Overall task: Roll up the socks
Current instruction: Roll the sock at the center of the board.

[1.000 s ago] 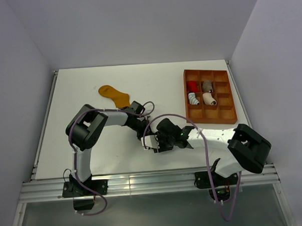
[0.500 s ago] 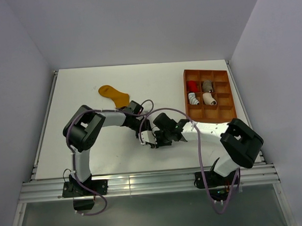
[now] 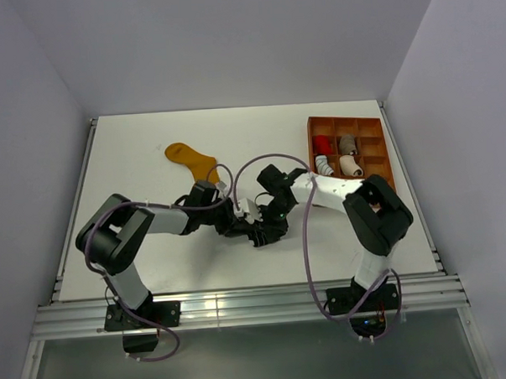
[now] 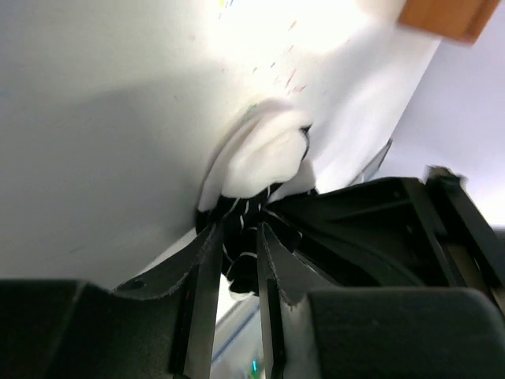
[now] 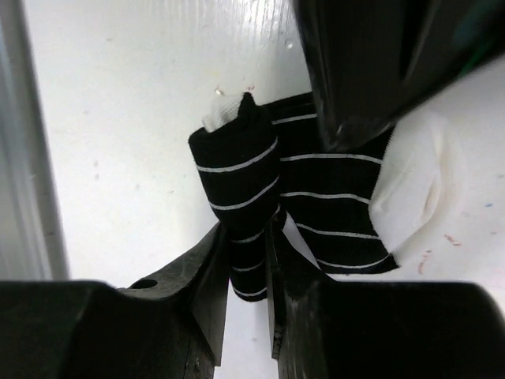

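Note:
The black-and-white striped sock lies at mid-table with its white toe flat. One end of it is folded up into a doubled strip. My right gripper is shut on that folded strip. From the other side my left gripper is slightly open beside the striped fabric, just below the white toe. From above, the left gripper and the right gripper meet over the sock and hide most of it. The mustard-orange sock lies flat farther back on the left, untouched.
An orange compartment tray stands at the back right, holding a red bundle, a grey bundle and two pale rolled pieces. The table's near metal rail runs along the front, and a wall rises on each side.
The right arm has swung away from the near edge toward the tray, its gripper closing on the striped sock. The left arm has stretched low and leftward, its jaws now slightly open beside the fabric.

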Action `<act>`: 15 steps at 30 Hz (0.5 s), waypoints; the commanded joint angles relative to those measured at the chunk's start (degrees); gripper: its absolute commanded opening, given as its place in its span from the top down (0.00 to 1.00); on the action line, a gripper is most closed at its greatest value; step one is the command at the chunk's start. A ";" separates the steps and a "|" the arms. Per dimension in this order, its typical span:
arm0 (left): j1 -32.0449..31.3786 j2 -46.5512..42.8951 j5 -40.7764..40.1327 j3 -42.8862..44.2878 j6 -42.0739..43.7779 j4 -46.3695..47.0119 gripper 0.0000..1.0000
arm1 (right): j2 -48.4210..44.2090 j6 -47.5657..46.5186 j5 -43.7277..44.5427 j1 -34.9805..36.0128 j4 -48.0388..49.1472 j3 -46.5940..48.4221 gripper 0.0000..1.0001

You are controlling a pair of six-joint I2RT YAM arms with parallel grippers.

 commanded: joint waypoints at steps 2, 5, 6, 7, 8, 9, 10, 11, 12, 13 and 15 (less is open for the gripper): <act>0.51 -7.33 -8.07 -6.12 -2.04 11.50 0.70 | 7.41 -3.88 -6.37 -3.05 -16.55 6.48 0.81; 0.60 -12.51 -11.58 -11.31 -2.57 17.03 0.70 | 12.42 -6.52 -9.19 -4.63 -24.53 11.84 0.81; 0.51 -14.09 -12.46 -12.64 -2.31 17.83 0.70 | 13.49 -6.70 -10.15 -4.90 -25.78 13.08 0.81; 0.51 -17.59 -14.21 -13.96 -0.83 18.97 0.72 | 14.55 -6.96 -10.51 -5.51 -26.92 14.31 0.81; 0.51 -19.63 -15.71 -15.88 0.32 18.81 0.73 | 16.56 -6.97 -10.77 -5.69 -27.89 16.50 0.81; 0.34 -21.91 -17.55 -16.60 1.72 16.89 0.73 | 17.62 -7.14 -11.21 -5.95 -30.08 17.74 0.81; -0.62 -26.63 -22.18 -17.74 5.31 15.39 0.74 | 18.68 -7.06 -11.65 -6.22 -31.05 18.88 0.81; -1.24 -29.11 -24.57 -18.18 6.99 13.99 0.74 | 20.51 -6.97 -12.00 -6.39 -32.02 20.98 0.81; -2.12 -31.49 -26.86 -18.62 8.84 12.41 0.73 | 21.40 -7.05 -12.35 -6.40 -33.77 22.05 0.81; -4.04 -35.60 -28.45 -18.80 12.69 10.21 0.72 | 22.20 -6.97 -13.05 -6.74 -34.49 22.84 0.81; -5.90 -38.53 -30.66 -18.54 16.83 8.36 0.69 | 24.04 -6.27 -13.15 -6.83 -35.28 24.60 0.80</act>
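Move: The right hand already pinches the black striped sock's roll. The sock's middle lies about 3 cm ahead of that hand and 1 cm to its left, some 1 cm below. From the left hand, already open, the same sock is roughly 4 cm to the right, 1 cm back and 2 cm below. The yellow sock lies about 20 cm ahead of the left hand and 13 cm to its left. Tipping forward over its top by about 30 degrees, the right hand swings its fingertips back towards the base while staying almost in place low over the table, still pinching the roll. The left hand meanwhile climbs about 8 cm and draws 5 cm left, away from the striped sock, its fingers swinging round to the front with their opening unchanged. ##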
